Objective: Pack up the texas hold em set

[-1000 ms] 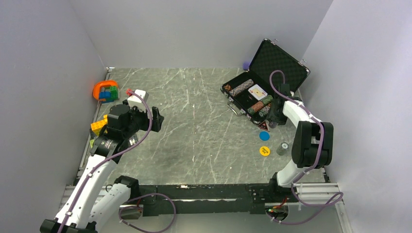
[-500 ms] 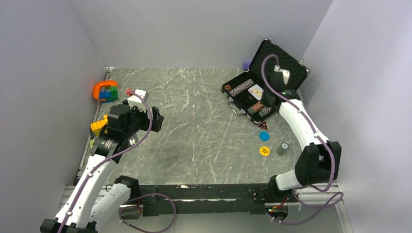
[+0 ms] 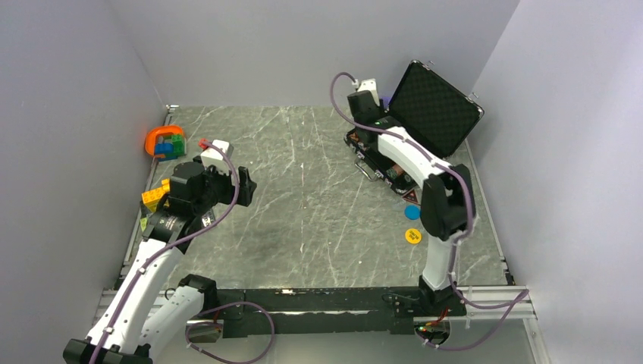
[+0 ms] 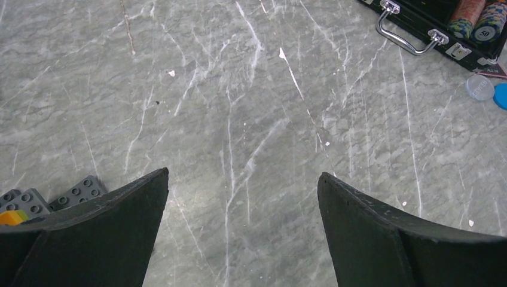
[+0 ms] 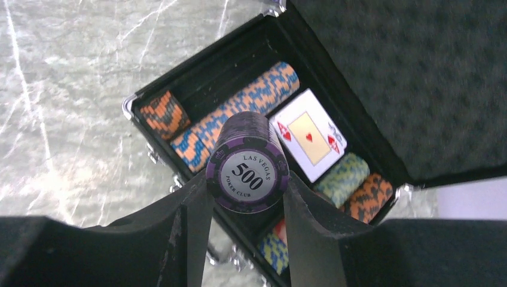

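Note:
The black case [image 3: 436,106] of the texas hold em set lies open at the back right, its foam lid [image 5: 406,78] standing up. Its tray holds rows of orange-and-blue chips [image 5: 239,113], a face-up ace card [image 5: 308,134] and green-yellow chips [image 5: 342,178]. My right gripper [image 5: 246,179] hangs over the case's left end, shut on a purple stack of chips [image 5: 248,164] marked 500. A yellow disc [image 3: 412,236] lies on the table in front of the case. A blue disc [image 4: 501,95] lies by a pale chip [image 4: 480,87]. Over bare table at the left, my left gripper [image 4: 242,176] is open.
An orange ring with coloured toy blocks [image 3: 165,142] sits at the back left. Yellow blocks [image 3: 154,196] and grey blocks [image 4: 78,191] lie under the left arm. The case handle [image 4: 409,36] faces the table's middle. Walls close in on three sides.
My right arm has swung from the case's right side up and across to its left end, carrying the purple stack. The left arm has not moved.

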`<action>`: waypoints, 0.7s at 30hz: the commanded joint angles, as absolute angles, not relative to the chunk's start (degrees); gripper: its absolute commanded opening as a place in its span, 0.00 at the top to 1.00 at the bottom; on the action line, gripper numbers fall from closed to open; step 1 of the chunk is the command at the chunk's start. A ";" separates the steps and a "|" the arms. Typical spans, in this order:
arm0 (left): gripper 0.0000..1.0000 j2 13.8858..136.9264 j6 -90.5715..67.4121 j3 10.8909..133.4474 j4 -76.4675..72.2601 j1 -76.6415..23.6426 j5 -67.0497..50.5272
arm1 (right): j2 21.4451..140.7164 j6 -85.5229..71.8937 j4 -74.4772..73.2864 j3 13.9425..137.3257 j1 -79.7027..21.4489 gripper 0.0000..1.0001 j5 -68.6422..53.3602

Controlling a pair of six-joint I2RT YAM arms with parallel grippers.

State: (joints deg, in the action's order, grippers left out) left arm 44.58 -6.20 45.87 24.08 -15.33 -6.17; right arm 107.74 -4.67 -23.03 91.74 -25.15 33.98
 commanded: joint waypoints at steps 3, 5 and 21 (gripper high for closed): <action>0.02 44.82 -5.71 47.62 23.57 -15.55 -6.05 | 115.95 7.70 -13.83 100.99 -25.03 1.00 40.97; 0.02 44.90 -5.80 47.58 23.53 -15.56 -6.25 | 116.83 10.40 -10.32 100.08 -25.04 1.00 40.74; 0.02 45.00 -5.91 47.54 23.22 -15.50 -6.98 | 129.67 19.89 -3.95 108.41 -22.13 1.00 37.84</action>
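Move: Ahead of the right hand, which already holds the purple 500-chip stack, the empty part of the case's left-end slot lies roughly 8 cm forward, 3 cm right and 14 cm below. At that same lower level, the orange-black chips sit 3 cm ahead and 3 cm left, the blue-orange row 3 cm ahead and 5 cm right, and the cards 1 cm ahead and 12 cm right. From the left hand the slot is about 30 cm ahead, 40 cm right and 19 cm below. Carrying the purple stack between its closed-in fingers, the right hand goes forward about 9 cm and sinks some 6 cm over the blue-orange row towards the empty slot, dropping mostly early on and again near the end. The wrist rolls about 15 degrees, left side down, and swings slightly counter-clockwise; the grip is kept. ##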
